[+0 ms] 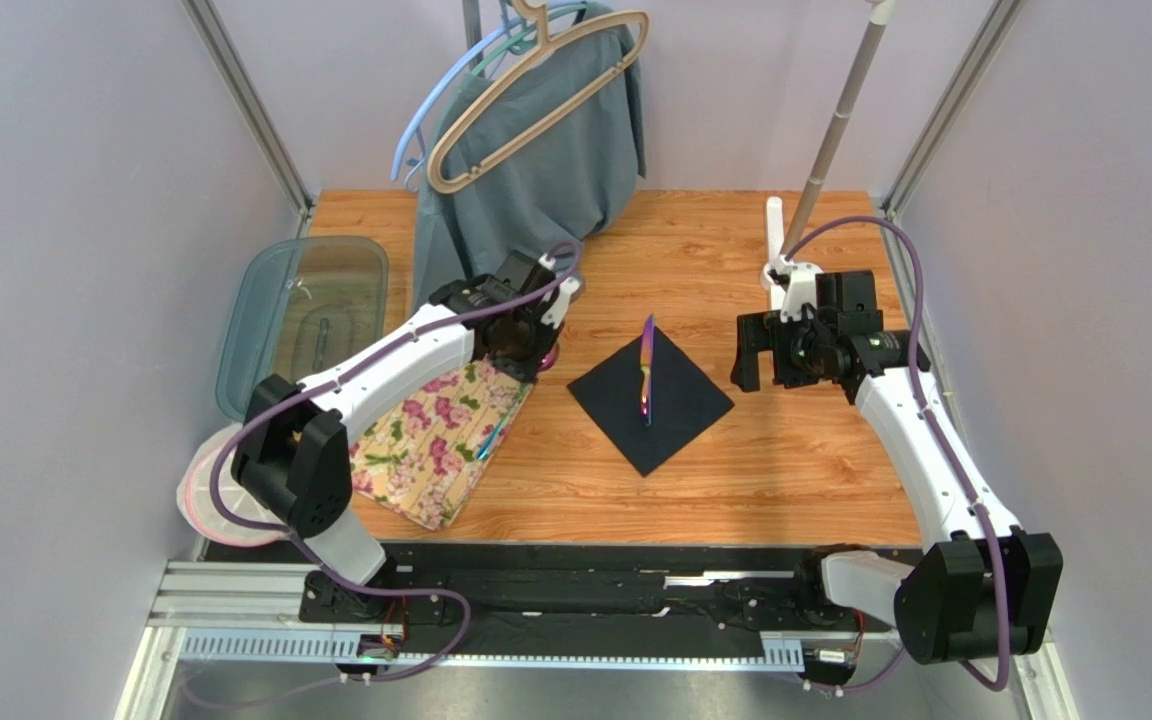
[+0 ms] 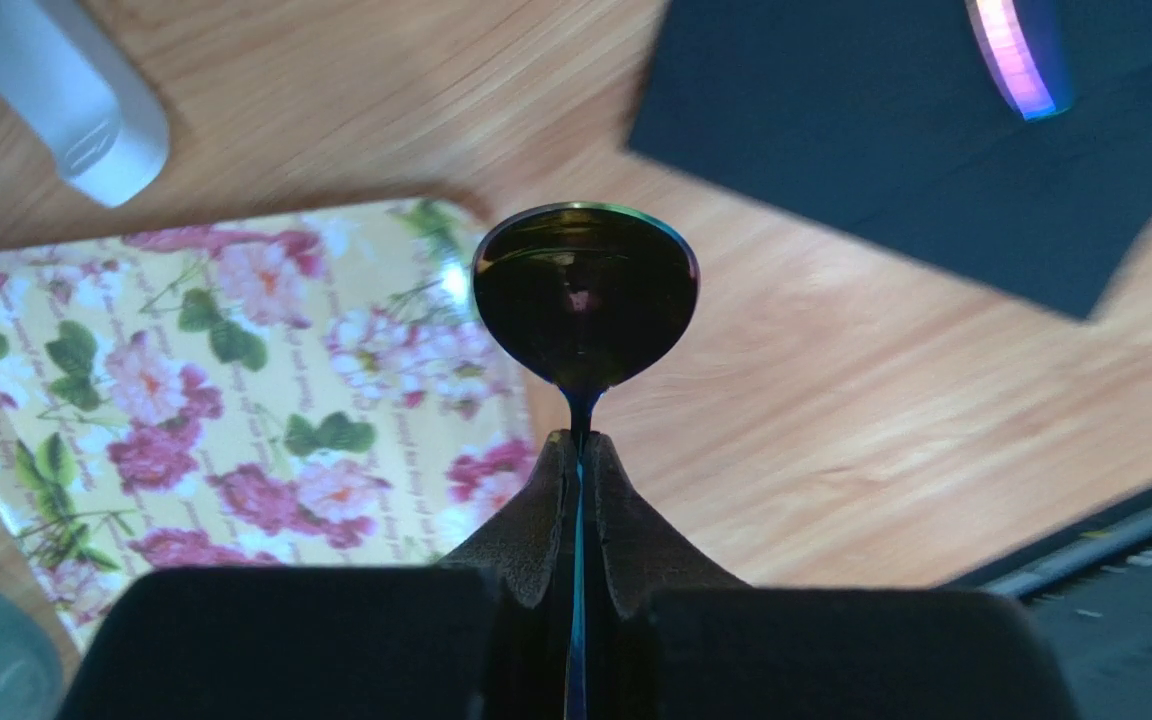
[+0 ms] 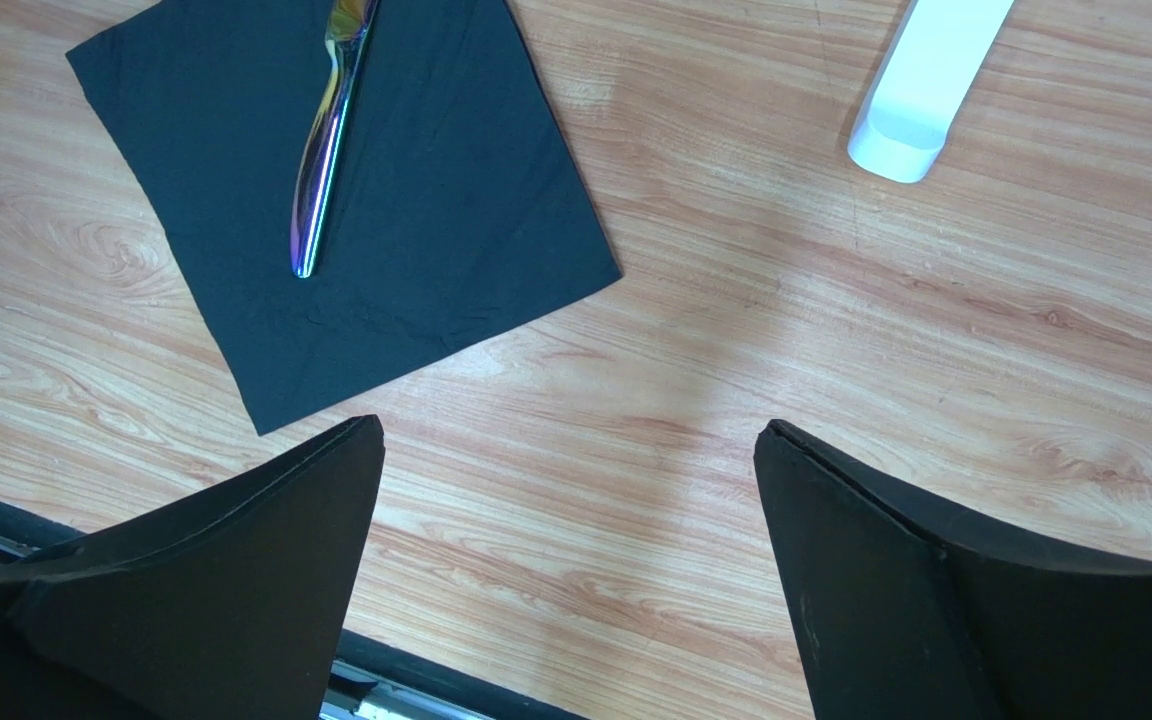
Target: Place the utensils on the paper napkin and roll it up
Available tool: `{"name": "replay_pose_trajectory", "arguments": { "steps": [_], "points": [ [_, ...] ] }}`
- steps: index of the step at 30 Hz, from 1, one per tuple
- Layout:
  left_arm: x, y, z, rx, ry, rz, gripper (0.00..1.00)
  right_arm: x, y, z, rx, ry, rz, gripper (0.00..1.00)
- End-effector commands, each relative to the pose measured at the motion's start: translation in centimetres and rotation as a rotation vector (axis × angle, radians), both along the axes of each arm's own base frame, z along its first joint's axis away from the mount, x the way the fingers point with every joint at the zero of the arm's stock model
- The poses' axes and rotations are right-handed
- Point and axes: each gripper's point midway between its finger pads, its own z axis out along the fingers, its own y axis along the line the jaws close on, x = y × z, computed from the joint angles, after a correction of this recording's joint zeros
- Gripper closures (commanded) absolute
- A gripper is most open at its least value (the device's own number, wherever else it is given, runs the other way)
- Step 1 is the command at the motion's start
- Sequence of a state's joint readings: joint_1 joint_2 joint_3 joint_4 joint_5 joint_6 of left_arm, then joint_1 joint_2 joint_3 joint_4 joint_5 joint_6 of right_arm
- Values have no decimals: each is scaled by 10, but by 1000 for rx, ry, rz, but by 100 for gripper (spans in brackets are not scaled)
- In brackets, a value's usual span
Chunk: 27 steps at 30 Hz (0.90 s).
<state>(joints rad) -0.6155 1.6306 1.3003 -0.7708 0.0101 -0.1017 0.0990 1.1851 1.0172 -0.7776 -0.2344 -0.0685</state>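
My left gripper [image 2: 579, 444] is shut on the thin handle of an iridescent spoon [image 2: 585, 300]. The dark bowl of the spoon sticks out ahead of the fingertips, above the right edge of the floral mat [image 2: 207, 375]. In the top view the left gripper [image 1: 537, 354] hovers at the mat's far corner, left of the black paper napkin [image 1: 675, 417]. One rainbow utensil [image 1: 648, 368] lies on the napkin [image 3: 432, 225], down its middle, and shows again as the utensil [image 3: 321, 158] in the right wrist view. My right gripper [image 3: 567, 435] is open and empty over bare wood, right of the napkin.
The floral mat [image 1: 432, 443] lies at the left. A grey-teal garment [image 1: 537, 165] on hangers stands at the back. A clear lidded container [image 1: 304, 315] and a pale hat [image 1: 214, 488] sit at the left edge. A white post base [image 1: 776, 233] stands behind the right gripper.
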Motion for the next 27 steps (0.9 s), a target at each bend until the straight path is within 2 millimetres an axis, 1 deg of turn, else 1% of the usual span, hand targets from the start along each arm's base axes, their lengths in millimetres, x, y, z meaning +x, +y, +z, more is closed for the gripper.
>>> {"name": "replay_pose_trajectory", "arguments": {
  "steps": [1,2,3,4,5,6,7,8,9,10,11,12,13,14,15,18,21,22,24,25,27],
  "points": [
    [5,-48,48,-120,-34,117,100,9,-1,13,3,-32,-8,0],
    [7,-57,44,-124,-13,130,100,10,-1,13,2,-30,-11,0],
    [14,-70,58,-164,-30,144,100,10,-1,13,1,-30,-11,0],
    [12,-83,61,-188,-21,151,100,11,-1,12,-2,-27,-13,0],
    [15,-94,55,-199,3,175,100,11,-2,11,-4,-24,-16,0],
    [22,-107,66,-233,-14,181,100,12,-3,11,-4,-22,-19,0],
    [24,-117,68,-251,-16,186,100,12,-4,11,-8,-22,-26,0],
    [24,-129,58,-257,12,203,100,13,-4,10,-11,-18,-28,0],
    [30,-140,64,-289,2,212,100,14,-6,10,-17,-18,-35,0],
    [32,-147,62,-300,11,227,100,15,-7,10,-20,-19,-39,0],
    [37,-158,56,-305,21,234,100,15,-8,9,-22,-13,-42,0],
    [40,-165,52,-316,35,264,100,15,-9,8,-22,-11,-46,0],
    [38,-175,49,-337,68,263,100,16,-9,8,-22,-9,-49,0],
    [42,-185,42,-345,82,270,100,17,-10,8,-21,-8,-49,0],
    [42,-193,38,-355,101,285,100,17,-10,7,-20,-4,-52,0],
    [47,-212,22,-375,134,309,100,18,-11,6,-24,0,-54,0],
    [53,-224,11,-393,152,324,100,19,-13,6,-26,-1,-59,0],
    [55,-227,4,-392,157,336,100,19,-13,5,-26,1,-59,0],
    [61,-232,4,-411,141,344,100,19,-12,5,-24,3,-57,0],
    [63,-233,-2,-408,140,348,100,19,-13,4,-24,6,-58,0],
    [66,-238,-3,-415,135,347,100,18,-12,3,-23,7,-57,0]
  ]
}}
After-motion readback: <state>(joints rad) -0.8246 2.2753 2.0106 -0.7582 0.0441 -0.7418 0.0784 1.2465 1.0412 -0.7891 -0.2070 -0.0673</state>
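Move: The napkin's middle is about 19 cm to the right of the left hand, which already holds the spoon, 1 cm farther out and some 10 cm below. The knife lies on that napkin, about 18 cm to the hand's right and 6 cm ahead; the floral mat is roughly 17 cm to the left and 4 cm back, both also 10 cm down. For the idle right hand, the napkin is around 17 cm left, 2 cm ahead and 14 cm below. Rightward in one arc, the left hand carries the spoon about 21 cm from beside the mat to over the napkin, drifting some 5 cm forward. It first climbs, then sinks to end a little lower than it began, turning roughly 20 degrees counter-clockwise and tilting as it goes; the fingers keep their pinch on the spoon's handle near the bowl. ##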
